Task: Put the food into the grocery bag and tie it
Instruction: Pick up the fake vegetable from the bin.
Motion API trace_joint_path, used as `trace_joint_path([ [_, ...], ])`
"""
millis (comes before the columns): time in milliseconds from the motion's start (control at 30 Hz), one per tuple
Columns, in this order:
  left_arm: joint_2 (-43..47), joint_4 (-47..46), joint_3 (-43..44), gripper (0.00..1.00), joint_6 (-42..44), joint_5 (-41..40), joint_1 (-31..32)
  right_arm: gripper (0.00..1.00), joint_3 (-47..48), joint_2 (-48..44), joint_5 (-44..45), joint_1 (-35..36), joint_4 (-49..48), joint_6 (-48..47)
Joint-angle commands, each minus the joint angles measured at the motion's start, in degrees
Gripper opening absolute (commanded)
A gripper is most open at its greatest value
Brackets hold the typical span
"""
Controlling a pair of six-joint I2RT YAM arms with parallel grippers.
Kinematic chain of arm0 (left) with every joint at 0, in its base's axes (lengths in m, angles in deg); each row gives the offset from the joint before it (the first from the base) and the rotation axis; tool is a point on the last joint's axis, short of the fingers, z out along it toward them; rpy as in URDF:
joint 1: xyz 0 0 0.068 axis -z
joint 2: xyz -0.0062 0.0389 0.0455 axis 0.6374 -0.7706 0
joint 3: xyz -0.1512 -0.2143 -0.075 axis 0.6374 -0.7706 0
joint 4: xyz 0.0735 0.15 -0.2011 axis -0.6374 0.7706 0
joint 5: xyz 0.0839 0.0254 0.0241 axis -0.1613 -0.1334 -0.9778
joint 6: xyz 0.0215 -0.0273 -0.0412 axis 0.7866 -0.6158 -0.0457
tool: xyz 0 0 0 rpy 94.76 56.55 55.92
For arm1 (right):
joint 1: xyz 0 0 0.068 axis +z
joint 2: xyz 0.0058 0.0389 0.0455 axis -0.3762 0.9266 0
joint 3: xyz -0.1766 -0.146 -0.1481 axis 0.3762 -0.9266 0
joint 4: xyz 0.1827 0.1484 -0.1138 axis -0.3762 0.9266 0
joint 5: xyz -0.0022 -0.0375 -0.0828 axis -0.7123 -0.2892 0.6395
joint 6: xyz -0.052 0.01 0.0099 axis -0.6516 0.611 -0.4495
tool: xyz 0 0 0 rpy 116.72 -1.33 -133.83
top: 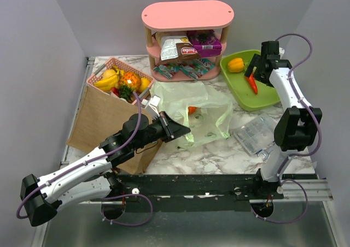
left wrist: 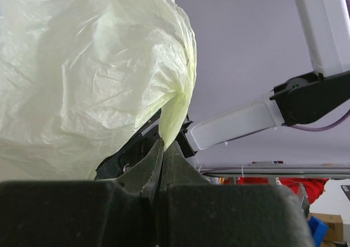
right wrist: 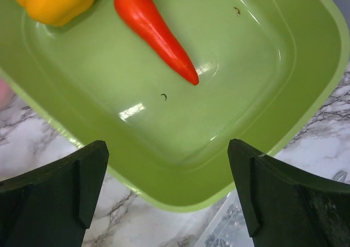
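Note:
The pale-green grocery bag (top: 202, 102) lies crumpled mid-table, with an orange food item (top: 192, 110) showing through it. My left gripper (top: 178, 128) is shut on a fold of the bag's edge. In the left wrist view the bag (left wrist: 82, 66) billows up from the shut left gripper (left wrist: 163, 144). My right gripper (top: 254, 69) hovers open over the green tray (top: 273, 96). In the right wrist view, the right gripper (right wrist: 167, 148) holds nothing. Beyond it on the tray (right wrist: 246, 66) lie a red tapered vegetable (right wrist: 156, 34) and a yellow pepper (right wrist: 54, 1).
A pink shelf (top: 187, 15) at the back holds snack packs and a purple box (top: 205, 42). A pink basket (top: 104, 66) of fruit sits back left, above a flat brown paper bag (top: 104, 121). A clear plastic package (top: 254, 135) lies near the right arm.

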Motion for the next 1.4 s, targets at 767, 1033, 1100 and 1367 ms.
trace_joint_path([
  [767,-3.18,-1.27,-1.28,0.0,-0.35,1.85,-1.5,0.91,15.17,26.55,-8.74,-6.31,-4.44,-0.42],
  [1033,-3.92,-1.34,-1.66,0.0,-1.08,2.78,-1.55,0.79,17.55,29.63,-11.03,-6.33,-4.16,-0.52],
  [1100,-4.12,-2.76,-1.83,0.0,-1.29,2.86,-1.59,0.73,17.46,29.8,-11.87,-6.4,-4.16,-0.67],
  [1367,-5.37,-4.18,-1.44,0.0,-1.89,4.23,-1.52,0.68,14.8,28.02,-20.44,-6.37,-5.46,-1.3],
])
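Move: Down in the green bin, the red pepper lies roughly 10 cm ahead of the open right hand, a couple of centimetres to its right and some 16 cm below. About 9 cm farther out than this pepper sit the yellow bell pepper, some 8 cm to its left, and the cabbage, about 3 cm to its right, both around 14 cm below the hand. From the left hand the red pepper is roughly 39 cm ahead, 32 cm right and 25 cm down. Dropping about 14 cm into the bin, the right hand reaches some 8 cm forward to the red pepper, veering slightly right on the way down and easing back left at the end. The wrist tilts a little and the fingers close from wide open to around two thirds, straddling the narrow end, with the right finger coming against the pepper near its tip. The left hand, still shut on the bag's edge, sinks some 2.5 cm. ##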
